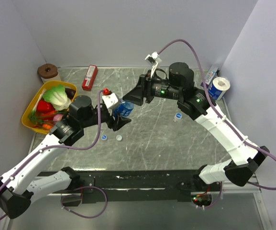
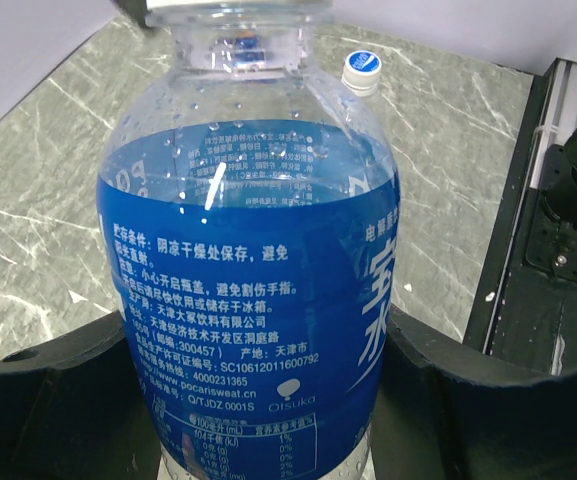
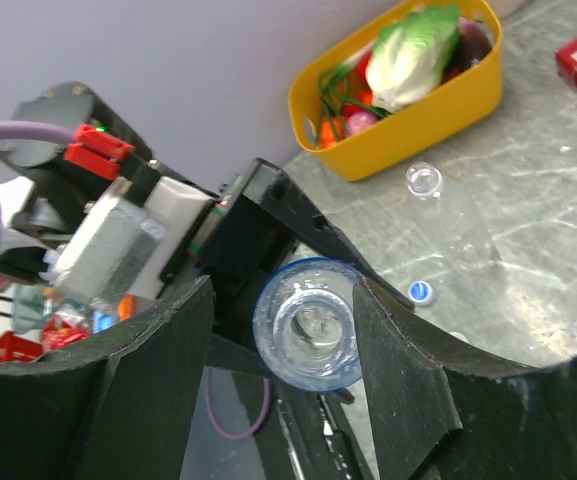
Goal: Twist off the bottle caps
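Note:
My left gripper is shut on a blue-labelled bottle and holds it off the table, neck toward the right arm. My right gripper is open around the bottle's neck. One finger lies close against it; the other stands apart. The bottle's mouth shows open, with no cap on it. Three bottle caps lie loose on the table: a blue one, a white one and a blue-and-white one. A second clear bottle lies uncapped near the basket.
A yellow basket of toy vegetables stands at the left edge. A red box lies at the back, with a brown roll in the back left corner. A toilet roll stands at the back right.

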Robot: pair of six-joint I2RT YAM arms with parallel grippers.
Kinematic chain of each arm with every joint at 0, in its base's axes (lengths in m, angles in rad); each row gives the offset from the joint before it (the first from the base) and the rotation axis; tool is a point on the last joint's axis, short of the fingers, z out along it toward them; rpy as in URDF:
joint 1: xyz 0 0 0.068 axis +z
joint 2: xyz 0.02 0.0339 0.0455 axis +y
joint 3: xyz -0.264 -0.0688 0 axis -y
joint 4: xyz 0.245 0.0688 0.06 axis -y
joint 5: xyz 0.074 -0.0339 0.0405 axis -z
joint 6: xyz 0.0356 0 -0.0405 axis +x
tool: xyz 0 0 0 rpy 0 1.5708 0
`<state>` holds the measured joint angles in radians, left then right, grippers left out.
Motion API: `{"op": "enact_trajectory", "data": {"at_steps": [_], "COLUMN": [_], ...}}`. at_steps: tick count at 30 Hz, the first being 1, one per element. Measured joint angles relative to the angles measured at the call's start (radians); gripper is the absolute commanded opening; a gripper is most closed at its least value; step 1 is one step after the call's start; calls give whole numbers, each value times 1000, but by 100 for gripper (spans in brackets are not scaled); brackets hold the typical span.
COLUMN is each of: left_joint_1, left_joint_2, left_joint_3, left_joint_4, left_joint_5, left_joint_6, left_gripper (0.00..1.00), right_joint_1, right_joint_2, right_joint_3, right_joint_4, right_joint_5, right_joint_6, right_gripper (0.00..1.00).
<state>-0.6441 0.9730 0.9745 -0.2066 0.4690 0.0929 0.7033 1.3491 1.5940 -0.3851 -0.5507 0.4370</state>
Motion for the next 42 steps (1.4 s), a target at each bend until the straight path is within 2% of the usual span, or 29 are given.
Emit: {"op": "enact_trajectory", "data": {"at_steps": [6, 9, 10, 14, 17, 18, 26, 34, 36, 42], "left_joint_1": [0, 0, 0, 0, 0, 0, 0, 25, 69, 297], "left_joint_2": [-3, -5, -7, -16, -16, -16, -19, -35, -42, -60], "left_joint_3": [0, 0, 0, 0, 0, 0, 0, 0, 0, 0], "left_joint_4": [2, 3, 5, 2, 2, 1, 14, 22, 27, 51], "left_joint_5": [-23, -23, -24, -28, -31, -32, -49, -48, -37, -61], "left_joint_6": [0, 0, 0, -3, -3, -3, -8, -18, -40, -135], "left_gripper": [48, 48, 48, 50, 71, 95, 96, 96, 96, 96], "right_joint_1": [19, 19, 19, 18, 18, 18, 26, 23, 17, 16], "right_joint_2": [13, 13, 13, 10, 9, 9, 3, -13, -18, -21], "right_joint_3": [5, 5, 3, -11, -14, -17, -25, 39, 56, 56], "right_joint_4": [-44, -42, -40, -15, -8, -4, -8, -104, -115, -143], "right_joint_5": [43, 44, 47, 52, 51, 51, 134, 368, 436, 577], "right_joint_6": [-27, -29, -31, -25, -23, -23, -64, -186, -223, -281], "right_gripper": [61, 45, 36, 20, 4, 0, 0, 0, 0, 0]}}
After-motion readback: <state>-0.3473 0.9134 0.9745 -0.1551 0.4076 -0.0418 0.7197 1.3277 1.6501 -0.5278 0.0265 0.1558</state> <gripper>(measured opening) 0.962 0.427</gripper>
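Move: The left hand still holds the blue-labelled, uncapped bottle low down, its middle about 4 cm above that hand. The bottle's open top stands between the right fingers, its middle about 8 cm below the right hand. On the table some 30 cm below the left hand lie the white cap 5 cm left and the blue cap 13 cm left, both about level fore-aft. The capped clear bottle stands 21 cm right and 4 cm ahead of the left hand. Sinking just over 1 cm, the right hand closes its fingers on the top part of the blue-labelled bottle while the left keeps its hold almost still. The left fingers then open and let go, and the right carries the bottle forward and right by about 10 cm, turning some 30 degrees clockwise, fingertips dipping slightly. Late on, the left hand swings away, left and forward and a little up, turning counter-clockwise. ##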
